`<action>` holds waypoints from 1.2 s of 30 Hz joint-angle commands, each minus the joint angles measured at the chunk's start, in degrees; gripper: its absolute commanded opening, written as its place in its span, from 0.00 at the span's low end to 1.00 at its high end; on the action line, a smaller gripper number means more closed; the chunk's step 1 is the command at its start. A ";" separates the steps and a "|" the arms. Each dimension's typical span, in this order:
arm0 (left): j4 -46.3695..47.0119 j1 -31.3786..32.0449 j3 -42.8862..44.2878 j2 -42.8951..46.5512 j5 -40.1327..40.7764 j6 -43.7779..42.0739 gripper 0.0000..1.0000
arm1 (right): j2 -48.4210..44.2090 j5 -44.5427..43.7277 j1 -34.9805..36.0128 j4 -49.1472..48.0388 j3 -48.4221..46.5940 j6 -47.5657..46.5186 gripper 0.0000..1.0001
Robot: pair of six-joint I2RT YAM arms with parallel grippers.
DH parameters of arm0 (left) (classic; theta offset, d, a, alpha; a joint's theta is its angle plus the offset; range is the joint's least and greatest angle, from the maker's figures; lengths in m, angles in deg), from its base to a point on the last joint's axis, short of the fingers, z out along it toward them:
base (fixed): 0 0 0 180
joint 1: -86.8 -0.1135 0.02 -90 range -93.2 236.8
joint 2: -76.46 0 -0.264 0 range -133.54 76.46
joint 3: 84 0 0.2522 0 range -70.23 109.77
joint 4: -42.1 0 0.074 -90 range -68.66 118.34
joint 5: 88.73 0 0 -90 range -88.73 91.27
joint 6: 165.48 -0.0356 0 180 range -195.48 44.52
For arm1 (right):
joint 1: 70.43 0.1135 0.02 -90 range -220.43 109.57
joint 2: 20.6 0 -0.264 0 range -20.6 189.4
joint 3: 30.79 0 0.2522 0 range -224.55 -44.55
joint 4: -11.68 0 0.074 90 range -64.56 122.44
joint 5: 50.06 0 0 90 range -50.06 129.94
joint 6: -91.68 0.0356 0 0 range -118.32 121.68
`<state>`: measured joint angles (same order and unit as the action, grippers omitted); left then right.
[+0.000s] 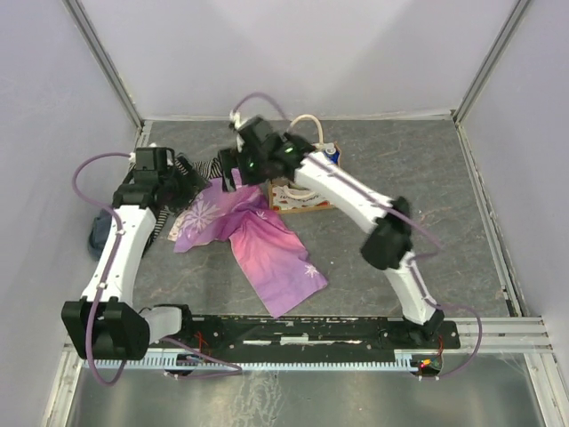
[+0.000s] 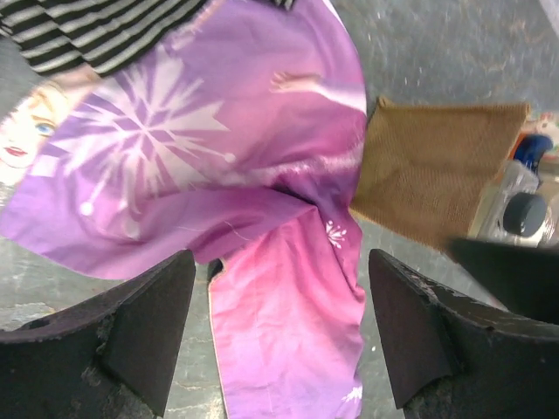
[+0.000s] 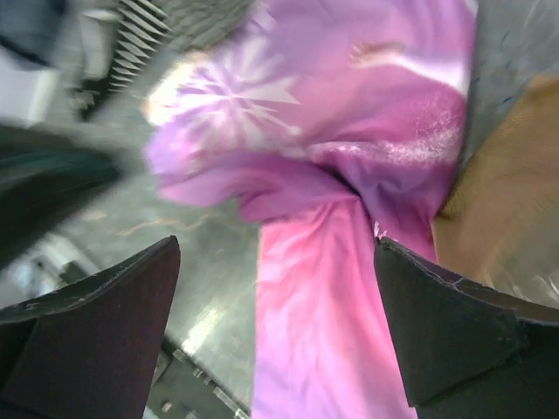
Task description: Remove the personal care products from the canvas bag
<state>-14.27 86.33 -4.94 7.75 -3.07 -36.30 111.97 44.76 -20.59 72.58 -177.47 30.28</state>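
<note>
The canvas bag (image 1: 300,197) stands at mid-table, tan with cream handles (image 1: 307,120), half hidden under my right forearm. A blue pump top (image 1: 331,153) pokes from its far side. In the left wrist view the bag's tan wall (image 2: 437,170) faces me, and behind it show a clear bottle with a dark cap (image 2: 524,212) and a blue top (image 2: 531,150). My left gripper (image 2: 279,262) is open and empty above the pink cloth (image 2: 262,201). My right gripper (image 3: 275,249) is open and empty over the same cloth, left of the bag (image 3: 515,201).
The pink-purple printed cloth (image 1: 258,236) lies spread left of and in front of the bag. A black-and-white striped cloth (image 1: 191,167) sits behind it by my left wrist. A blue-grey object (image 1: 96,233) rests at the table's left edge. Walls enclose three sides.
</note>
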 commanded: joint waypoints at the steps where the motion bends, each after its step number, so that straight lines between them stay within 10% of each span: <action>1: 5.08 5.49 -1.84 -1.79 -1.86 0.88 0.86 | -22.87 -2.99 1.18 6.07 0.58 -3.76 1.00; 11: 1.44 24.04 2.53 -19.03 1.71 -1.07 0.85 | -52.27 -17.20 1.41 13.72 14.89 -5.80 1.00; 22: -6.54 24.45 6.68 -31.87 8.46 -1.74 0.86 | -61.64 -23.62 1.39 19.17 10.32 -6.47 1.00; 36: -13.23 1.40 20.65 -48.54 14.25 -2.85 0.85 | -70.42 -21.44 1.40 14.30 15.74 -3.06 1.00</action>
<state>-26.51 96.36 11.65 -38.06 7.16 -37.85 41.44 23.16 -19.17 88.45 -162.15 26.08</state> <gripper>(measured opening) 0.851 0.999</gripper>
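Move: The purple cloth's bunched fold lies about 8 cm to the left hand's right, level with it front to back and some 19 cm below. The striped cloth lies roughly 9 cm ahead and 7 cm left of that hand, just as low; the canvas bag stands around 30 cm to its right and 9 cm farther out. From the right hand the fold is about 4 cm back, 4 cm left and 15 cm down. The left fingertips come down onto the purple cloth's fold and shove it left and forward, still open. To get there the hand swings some 14 cm right, sinks about 18 cm in all while tipping down some 40 degrees, then sweeps back left and a little forward. The empty, open right hand lifts fast, up and right, drawing back, away from the cloth and the bag, its fingers tilting up. ##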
